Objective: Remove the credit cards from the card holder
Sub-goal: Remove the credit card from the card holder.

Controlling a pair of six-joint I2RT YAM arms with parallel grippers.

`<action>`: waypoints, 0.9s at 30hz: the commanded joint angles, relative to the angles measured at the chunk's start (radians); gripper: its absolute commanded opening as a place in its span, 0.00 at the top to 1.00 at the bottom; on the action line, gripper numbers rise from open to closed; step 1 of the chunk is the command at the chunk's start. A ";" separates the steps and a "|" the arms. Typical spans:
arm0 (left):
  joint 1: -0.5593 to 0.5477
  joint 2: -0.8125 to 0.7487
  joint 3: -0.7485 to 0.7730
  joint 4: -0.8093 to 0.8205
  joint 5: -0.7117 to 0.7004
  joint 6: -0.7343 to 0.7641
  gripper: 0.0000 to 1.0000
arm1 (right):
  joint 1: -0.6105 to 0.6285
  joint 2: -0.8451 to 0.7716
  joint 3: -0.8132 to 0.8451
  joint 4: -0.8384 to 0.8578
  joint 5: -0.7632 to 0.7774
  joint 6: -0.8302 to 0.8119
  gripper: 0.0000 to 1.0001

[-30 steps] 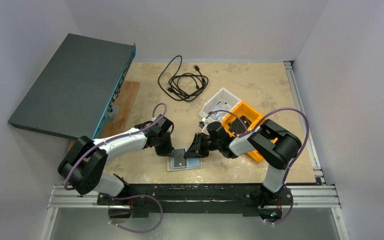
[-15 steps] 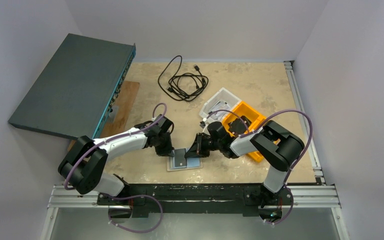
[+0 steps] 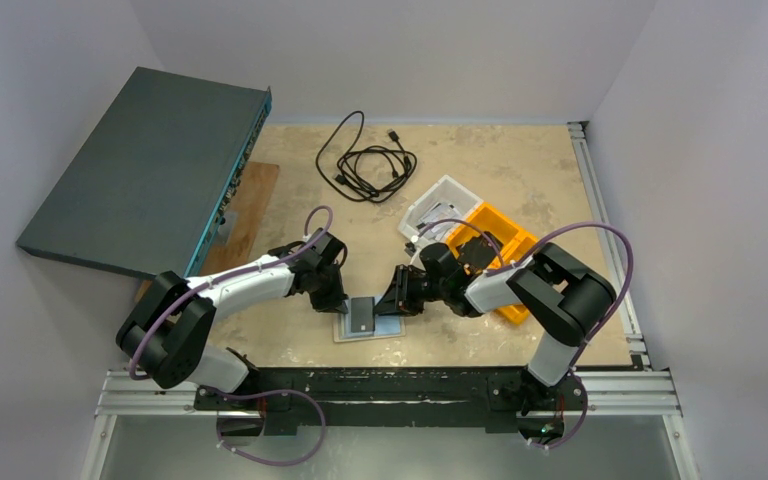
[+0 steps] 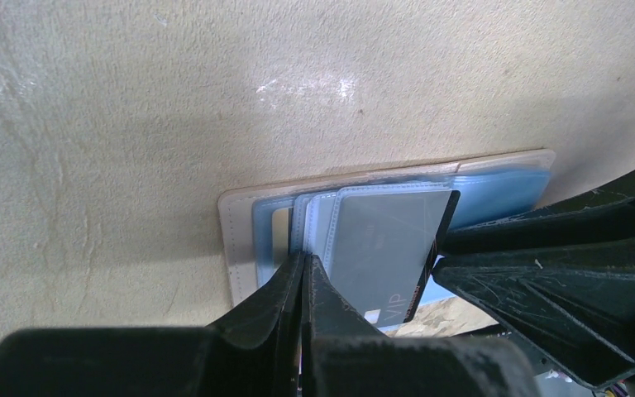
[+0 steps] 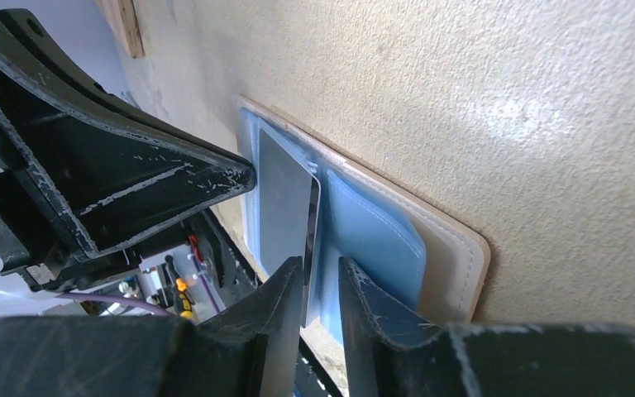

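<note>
The card holder (image 3: 388,327) lies unfolded near the table's front edge, cream outside (image 4: 240,248) and blue pockets inside (image 5: 380,240). A grey credit card (image 4: 384,240) sticks partway out of a pocket and tilts up (image 3: 362,315). My left gripper (image 4: 304,265) is shut, its tips pressing on the holder's left pockets beside the card. My right gripper (image 5: 321,273) comes in from the right, jaws slightly open, with the card's edge (image 5: 285,198) standing loose between them. A second card's pale edge (image 4: 279,236) shows in a pocket.
An orange bin (image 3: 505,240) and a white tray (image 3: 440,200) sit behind the right arm. A coiled black cable (image 3: 365,160) lies at the back. A large dark grey box (image 3: 150,170) overhangs a wooden board (image 3: 245,215) at the left. The metal rail (image 3: 390,385) borders the front.
The right jaws shut on the grey card and have now parted again, leaving it loose between them. The right arm has shifted slightly right. The left gripper has stayed pressed on the holder.
</note>
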 commanded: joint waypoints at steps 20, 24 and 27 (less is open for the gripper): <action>0.005 0.048 -0.034 -0.028 -0.047 0.039 1.00 | 0.015 0.053 0.007 0.073 -0.012 0.009 0.98; 0.005 0.033 -0.031 -0.038 -0.047 0.053 1.00 | 0.013 0.030 -0.010 0.050 0.006 0.006 1.00; 0.005 0.002 -0.020 -0.056 -0.048 0.073 1.00 | 0.011 0.021 -0.014 0.033 0.022 -0.004 1.00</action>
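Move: The credit card lies in its blue sleeve with the middle of the card about 4 cm to the right hand's left, 1 cm back and 1 cm lower; the open fingers already straddle its near edge. The loose blue sleeves lie roughly 3 cm to that hand's right and 2 cm back, and the white tray some 13 cm right and 21 cm ahead. From the left hand, the card is about 4 cm right and 2 cm back. Leftward by a bit under 1 cm, the right hand eases its open fingers farther over the card's black-striped right edge, then sinks and draws back some half a centimetre each while the fingers shut and pinch the edge. The left hand stays put, its closed tips still on the left margin of the sleeves, holding them down. ##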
